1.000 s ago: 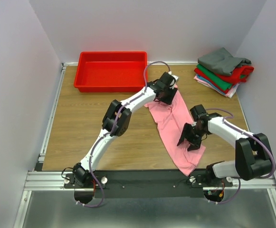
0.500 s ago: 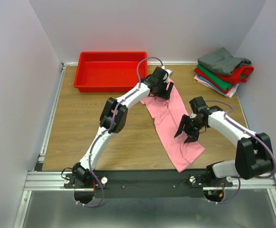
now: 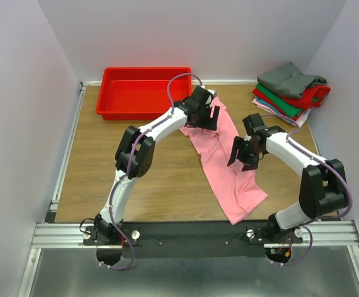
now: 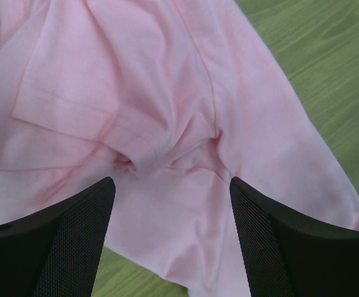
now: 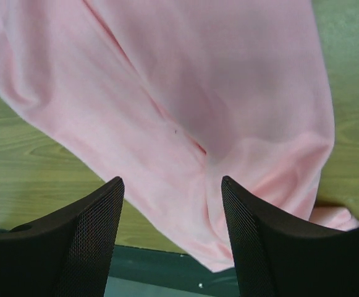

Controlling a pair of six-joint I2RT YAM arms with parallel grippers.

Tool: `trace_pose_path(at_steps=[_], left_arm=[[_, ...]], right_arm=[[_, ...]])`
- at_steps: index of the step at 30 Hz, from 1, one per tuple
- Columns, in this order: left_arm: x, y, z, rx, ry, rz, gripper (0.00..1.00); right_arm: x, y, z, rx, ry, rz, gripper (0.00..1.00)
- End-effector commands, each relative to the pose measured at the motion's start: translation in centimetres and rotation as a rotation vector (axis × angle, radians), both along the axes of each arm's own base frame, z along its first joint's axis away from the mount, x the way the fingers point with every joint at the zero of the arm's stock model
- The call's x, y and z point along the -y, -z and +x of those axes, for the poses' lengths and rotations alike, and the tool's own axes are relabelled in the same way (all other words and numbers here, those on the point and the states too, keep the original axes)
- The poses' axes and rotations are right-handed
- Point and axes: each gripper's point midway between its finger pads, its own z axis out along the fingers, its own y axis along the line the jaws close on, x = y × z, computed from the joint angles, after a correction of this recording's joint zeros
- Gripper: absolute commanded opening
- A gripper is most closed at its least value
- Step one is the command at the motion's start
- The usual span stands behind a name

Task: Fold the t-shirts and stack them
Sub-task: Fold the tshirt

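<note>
A light pink t-shirt (image 3: 223, 170) lies crumpled in a long strip, running diagonally from the table's middle back toward the front edge. My left gripper (image 3: 206, 117) hovers open over its far end. In the left wrist view the pink t-shirt (image 4: 167, 93) shows a folded sleeve, and my left gripper (image 4: 170, 183) holds nothing. My right gripper (image 3: 243, 156) stands open over the strip's right edge. In the right wrist view the pink t-shirt (image 5: 216, 93) crosses the frame below my empty right gripper (image 5: 171, 180). A stack of folded t-shirts (image 3: 290, 93), grey on top, sits at the back right.
A red plastic tray (image 3: 108, 93) stands at the back left, close behind the left arm's wrist. Bare wooden tabletop (image 3: 99, 161) stretches left of the pink shirt. Walls close in the table on the left, the back and the right.
My left gripper opened wider and shifted left over the shirt's far end. The right gripper moved away from the front edge, up along the strip. The cloth's far end shifted slightly left.
</note>
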Motion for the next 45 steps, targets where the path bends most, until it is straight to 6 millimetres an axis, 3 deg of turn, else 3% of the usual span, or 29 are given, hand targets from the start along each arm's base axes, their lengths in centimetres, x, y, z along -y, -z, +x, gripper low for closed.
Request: trace_pose_path(at_steps=[1, 4, 10, 11, 17, 24, 30, 32, 39, 45], left_arm=[[-0.3, 3.7, -1.2, -0.088, -0.031, 0.034, 0.83], [0.0, 6.0, -1.1, -0.116, -0.025, 0.045, 0.83], [1.3, 6.4, 0.3, -0.086, 0.008, 0.024, 0.82], [1.5, 7.1, 0.3, -0.093, 0.017, 0.028, 0.83], [2.8, 8.1, 0.2, -0.088, 0.085, 0.008, 0.82], [5.4, 7.1, 0.4, -0.04, 0.197, -0.059, 0.82], [6.2, 5.7, 2.7, 0.024, 0.224, -0.104, 0.83], [6.2, 6.1, 3.3, 0.015, 0.202, -0.115, 0.82], [3.4, 5.7, 7.3, 0.01, 0.084, -0.191, 0.82], [3.4, 3.5, 9.3, 0.07, 0.1, -0.272, 0.87]], right_arm=[[0.3, 1.7, 1.0, 0.033, -0.047, -0.039, 0.72], [0.3, 3.3, 0.0, 0.006, -0.048, -0.027, 0.72], [0.6, 5.2, -2.9, -0.068, -0.052, -0.017, 0.72], [0.8, 5.5, -3.6, -0.084, -0.05, -0.018, 0.72], [0.1, 5.5, -5.4, -0.127, -0.045, 0.041, 0.72], [-0.8, 4.2, -4.9, -0.137, -0.04, 0.079, 0.72], [-1.6, 3.7, -3.7, -0.139, -0.023, 0.109, 0.72], [-1.7, 3.7, -3.4, -0.141, -0.02, 0.109, 0.72], [-2.1, 4.1, -1.9, -0.149, -0.025, 0.099, 0.72], [-2.3, 4.1, -0.4, -0.136, -0.038, 0.088, 0.72]])
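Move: Just below the left hand, some 6 cm down, lies the far part of the pink t-shirt; its middle is about 11 cm back and 4 cm to the right. From the right hand that middle is roughly 2 cm ahead, 4 cm left and 6 cm below, with the near end's middle 9 cm back, straight behind. The red bin's middle is about 25 cm left of the left hand and 10 cm ahead; the folded stack's is some 23 cm ahead of the right hand and 20 cm right. Lowering both open grippers about 5 cm onto the pink t-shirt, the left at its far part and the right near its middle, the arms push the cloth along in opposite senses: the left slides about 6 cm right, then sweeps forward, coming back left; the right draws back towards the near end while lowering, edges left, then goes forward again. The left wrist rolls gently, its left side dropping. ##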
